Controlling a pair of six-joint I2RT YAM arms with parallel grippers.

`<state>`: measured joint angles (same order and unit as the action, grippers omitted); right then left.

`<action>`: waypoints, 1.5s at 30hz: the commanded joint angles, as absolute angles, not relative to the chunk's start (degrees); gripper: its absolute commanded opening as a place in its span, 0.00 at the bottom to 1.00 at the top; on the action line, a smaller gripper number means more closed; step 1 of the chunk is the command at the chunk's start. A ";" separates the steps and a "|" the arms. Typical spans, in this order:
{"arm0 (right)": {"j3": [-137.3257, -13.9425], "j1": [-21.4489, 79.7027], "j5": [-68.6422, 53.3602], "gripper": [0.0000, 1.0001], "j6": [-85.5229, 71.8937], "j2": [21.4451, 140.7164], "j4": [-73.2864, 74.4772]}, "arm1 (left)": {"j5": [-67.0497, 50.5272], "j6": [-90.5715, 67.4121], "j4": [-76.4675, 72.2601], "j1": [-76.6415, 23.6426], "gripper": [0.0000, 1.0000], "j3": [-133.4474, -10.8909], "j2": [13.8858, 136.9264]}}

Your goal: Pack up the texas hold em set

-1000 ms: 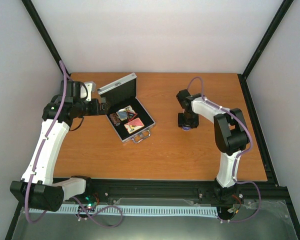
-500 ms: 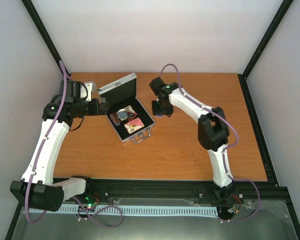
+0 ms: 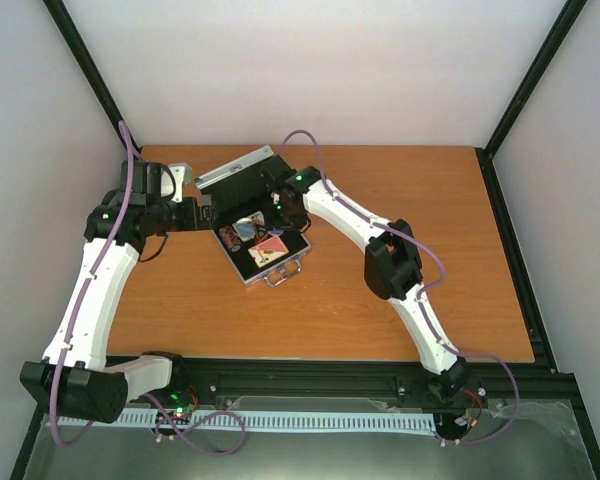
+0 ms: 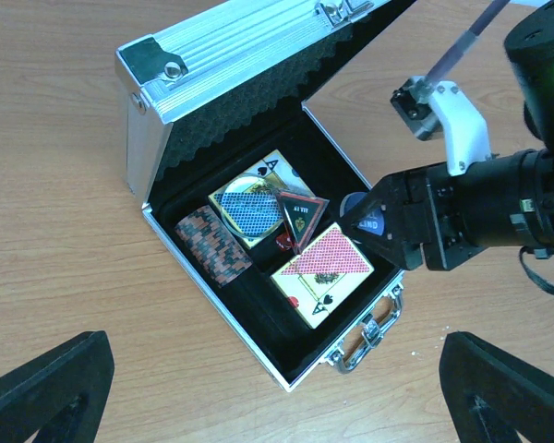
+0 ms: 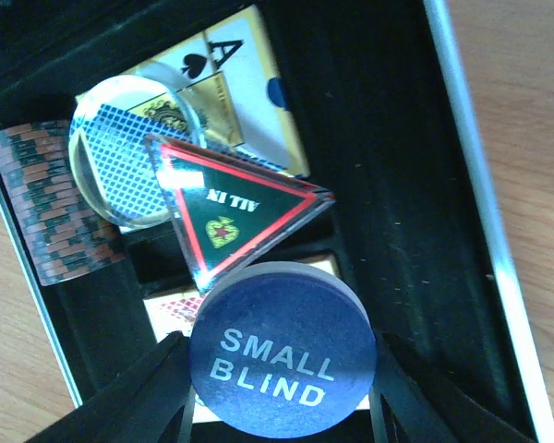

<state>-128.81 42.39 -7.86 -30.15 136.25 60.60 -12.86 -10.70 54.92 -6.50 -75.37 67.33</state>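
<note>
The silver case [image 3: 280, 268] lies open at the table's back left, lid [image 4: 240, 46] raised. Its black lining holds a red card pack [image 4: 321, 272], a blue-yellow pack [image 4: 249, 203], a dark chip stack [image 4: 212, 247], red dice [image 4: 282, 243], a clear disc [image 5: 129, 175] and a triangular "ALL IN" token [image 5: 235, 208]. My right gripper [image 5: 282, 369] hangs over the case's right side, shut on a blue "SMALL BLIND" disc [image 5: 282, 360], also seen in the left wrist view [image 4: 369, 221]. My left gripper [image 4: 277, 397] is open, off the case's left corner [image 3: 205, 212].
The case handle [image 4: 369, 337] sticks out toward the table's front. The right arm [image 3: 360, 220] stretches diagonally across the table's middle. Black frame posts [image 3: 85, 70] rise at the back corners, and white walls close in the sides.
The right arm has swung left from the table's right-middle to above the open case, carrying the blue disc. The left arm and the case have not moved.
</note>
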 commanded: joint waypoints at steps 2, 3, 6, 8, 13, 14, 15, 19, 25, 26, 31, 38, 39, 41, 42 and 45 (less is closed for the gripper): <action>-131.22 44.95 -11.25 0.41 -32.54 140.26 59.87 | -13.33 -10.77 54.64 -6.59 1.00 -77.18 67.10; -131.23 45.35 -11.56 0.41 -32.81 140.66 59.59 | -13.48 -10.85 54.53 -6.59 1.00 -77.31 67.14; -131.28 45.94 -11.83 0.41 -33.20 141.91 59.01 | -13.77 -10.94 54.58 -6.59 1.00 -77.47 67.26; -131.62 46.05 -11.92 0.41 -33.39 143.10 58.67 | -13.95 -10.99 54.59 -6.59 1.00 -77.43 67.32; -132.18 46.05 -11.55 0.43 -33.99 144.58 58.65 | -14.05 -10.99 54.67 -6.59 1.00 -77.43 67.21; -132.15 46.05 -11.45 0.44 -34.01 144.58 58.77 | -14.09 -10.99 54.67 -6.60 1.00 -77.37 67.09; -132.15 46.05 -11.26 0.45 -34.01 144.50 58.87 | -14.07 -10.99 54.79 -6.59 1.00 -77.30 67.06; -132.13 46.05 -10.20 0.58 -33.49 144.06 59.40 | -13.92 -10.99 54.79 -6.64 1.00 -77.17 66.88; -131.93 46.03 -10.15 0.81 -32.72 143.33 59.53 | -13.55 -10.85 54.69 -6.60 1.00 -77.16 66.94; -131.85 46.05 -10.02 0.84 -32.63 142.95 59.38 | -13.40 -10.81 54.77 -6.59 1.00 -77.23 66.97; -131.91 45.96 -8.92 0.96 -31.44 140.73 58.92 | -12.73 -10.68 55.00 -6.59 1.00 -77.91 67.30; -129.91 45.51 -6.59 1.00 -29.81 135.81 60.74 | -11.53 -11.14 55.18 -6.59 1.00 -80.27 68.28; -128.63 45.26 -5.87 1.00 -29.86 134.49 60.62 | -11.37 -11.35 55.01 -6.59 1.00 -80.78 68.49; -125.79 44.46 -4.85 1.00 -29.75 131.63 59.71 | -11.32 -11.91 54.77 -6.59 1.00 -82.00 68.98; -123.49 43.87 -4.62 1.00 -29.87 130.32 59.34 | -11.32 -12.21 54.67 -6.61 1.00 -82.89 69.30; -118.90 41.51 -4.89 1.00 -30.07 126.60 58.65 | -11.73 -12.99 54.35 -6.59 1.00 -84.87 70.85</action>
<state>-123.02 44.49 -6.70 -30.63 132.97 59.13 -11.90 -11.35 55.02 -6.50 -80.49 69.32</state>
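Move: The right hand holds the small blind button just over the case; its resting place, the red-backed card deck, lies about 3 cm back, 3 cm to the left and 6 cm below. The all-in triangle is roughly 1 cm ahead and 4 cm left, the blue-backed card deck 2 cm ahead and 8 cm left, both some 5 cm below. From the left hand the red-backed deck is about 5 cm ahead, 16 cm right and 24 cm below. Right hand brings the button about 4 cm down and left to the red-backed deck, opens, then rises rightward. ##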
